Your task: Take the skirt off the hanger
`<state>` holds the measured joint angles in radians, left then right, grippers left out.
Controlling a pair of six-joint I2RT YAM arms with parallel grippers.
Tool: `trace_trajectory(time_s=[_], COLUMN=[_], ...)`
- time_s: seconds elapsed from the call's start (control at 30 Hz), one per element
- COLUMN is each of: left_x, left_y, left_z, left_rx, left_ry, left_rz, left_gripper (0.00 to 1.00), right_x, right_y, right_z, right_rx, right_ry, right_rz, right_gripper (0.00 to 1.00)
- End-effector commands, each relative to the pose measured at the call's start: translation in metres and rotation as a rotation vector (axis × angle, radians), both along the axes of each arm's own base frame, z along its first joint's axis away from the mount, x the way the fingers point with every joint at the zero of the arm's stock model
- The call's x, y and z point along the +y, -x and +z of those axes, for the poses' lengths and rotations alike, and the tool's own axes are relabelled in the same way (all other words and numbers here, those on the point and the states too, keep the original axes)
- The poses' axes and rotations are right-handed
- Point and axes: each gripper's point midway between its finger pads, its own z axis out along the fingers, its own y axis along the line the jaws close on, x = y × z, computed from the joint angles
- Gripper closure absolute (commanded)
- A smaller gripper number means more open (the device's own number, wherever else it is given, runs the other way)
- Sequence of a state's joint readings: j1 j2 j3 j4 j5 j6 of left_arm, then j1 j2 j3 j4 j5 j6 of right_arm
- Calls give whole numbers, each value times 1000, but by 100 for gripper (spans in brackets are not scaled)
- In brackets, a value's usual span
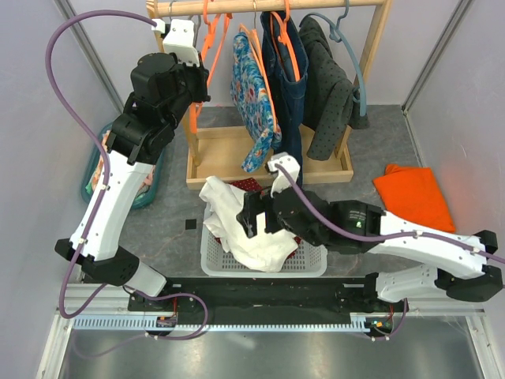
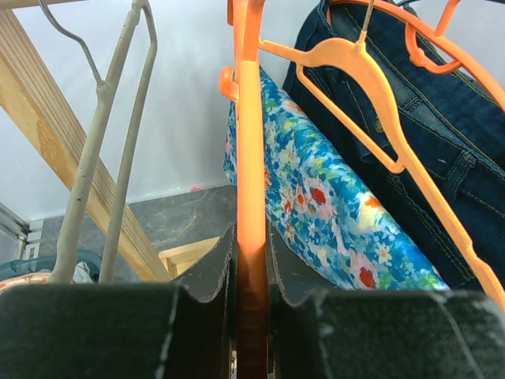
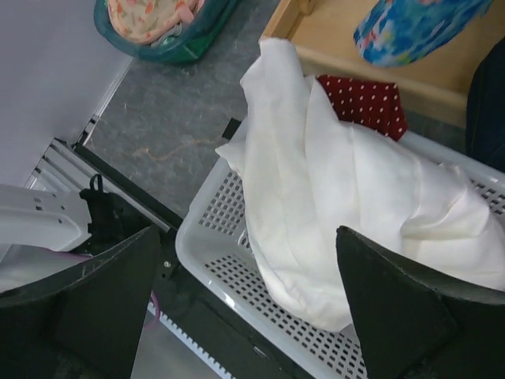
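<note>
The white skirt (image 1: 235, 225) lies crumpled in the white mesh basket (image 1: 207, 254), draped over its back rim. In the right wrist view the skirt (image 3: 331, 181) leaves the basket's left part bare (image 3: 229, 272). My right gripper (image 3: 246, 233) hovers just above it, open wide, with nothing between its fingers; from above, the right gripper (image 1: 254, 215) is over the basket's middle. My left gripper (image 2: 252, 260) is shut on a bare orange hanger (image 2: 249, 142) up at the rack's left end. The top view shows the left gripper (image 1: 202, 77) at that hanger's left side.
A wooden rack (image 1: 268, 162) holds a blue floral garment (image 1: 252, 95), jeans (image 1: 288, 71) and a dark spotted top (image 1: 327, 87). A grey wire hanger (image 2: 118, 118) hangs left of my left gripper. An orange cloth (image 1: 414, 196) lies right, a teal basket (image 1: 146, 188) left. A red dotted cloth (image 3: 363, 103) sits under the skirt.
</note>
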<state>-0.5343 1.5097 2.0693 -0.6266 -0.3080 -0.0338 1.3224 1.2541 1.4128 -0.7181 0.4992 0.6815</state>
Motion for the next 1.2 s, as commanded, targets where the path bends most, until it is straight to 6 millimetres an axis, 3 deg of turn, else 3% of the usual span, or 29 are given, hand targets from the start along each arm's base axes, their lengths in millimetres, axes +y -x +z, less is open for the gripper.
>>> trace_trajectory(time_s=[0.0,0.03,0.23,0.33,0.43,0.53,0.57,0.67,0.7,0.73,0.8,0.9,1.1,1.17], left_x=[10,10,14,13,12,12,12,10,10,10,12,17,23,23], left_y=[8,8,11,11,11,7,5,-2,-5,-6,-13,-29,-54,-59], left_z=[30,29,29,27,30,28,27,23,22,24,23,18,9,6], left_rx=[-92,-91,-91,-88,-95,-96,-95,-85,-82,-86,-81,-59,-42,-36], left_ry=[19,18,19,18,20,-6,-7,-17,-19,-15,-8,15,3,-4], left_rz=[19,19,25,22,20,27,30,41,47,47,62,86,117,116], left_gripper=[98,98,98,98,98,98,98,98,98,98,98,98,98,98], right_x=[-8,3,3,-1,-1,5,10,6,8,4,5,5,9,5], right_y=[-37,-46,-107,-119,-119,-100,-89,-66,-53,-45,-28,-7,13,14], right_z=[-23,-32,-86,-102,-115,-137,-140,-142,-130,-134,-124,-124,-153,-173], right_rx=[-94,-93,-117,-144,-134,-59,-17,12,-5,0,16,52,131,155], right_ry=[210,210,346,412,432,398,355,284,241,242,177,125,130,166], right_rz=[-20,-10,-63,-68,-52,33,64,91,108,112,116,139,170,156], right_gripper=[2,2,2,2,2,21,40,63,67,73,78,79,81,83])
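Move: The white shirt lies heaped in the basket below my right hand, its middle about 3 cm ahead, 4 cm to the left and 22 cm down. The basket's middle is some 3 cm ahead, 2 cm left and 27 cm down; the visible end of the red dotted cloth is about 15 cm ahead, 7 cm left and 22 cm down. My left hand already grips the bare orange hanger; from it, the rack's rail above is about 17 cm straight ahead and 14 cm up. With my right hand wide open I reach forward and down, about 11 cm out and 14 cm lower, into the far part of the white shirt. I close on a fold, draw it straight back about 11 cm while rolling the wrist partly back, and keep the pinch. Late on, my left hand, still gripping the orange hanger, pushes about 5 cm forward towards the rail, veering slightly left and down. ##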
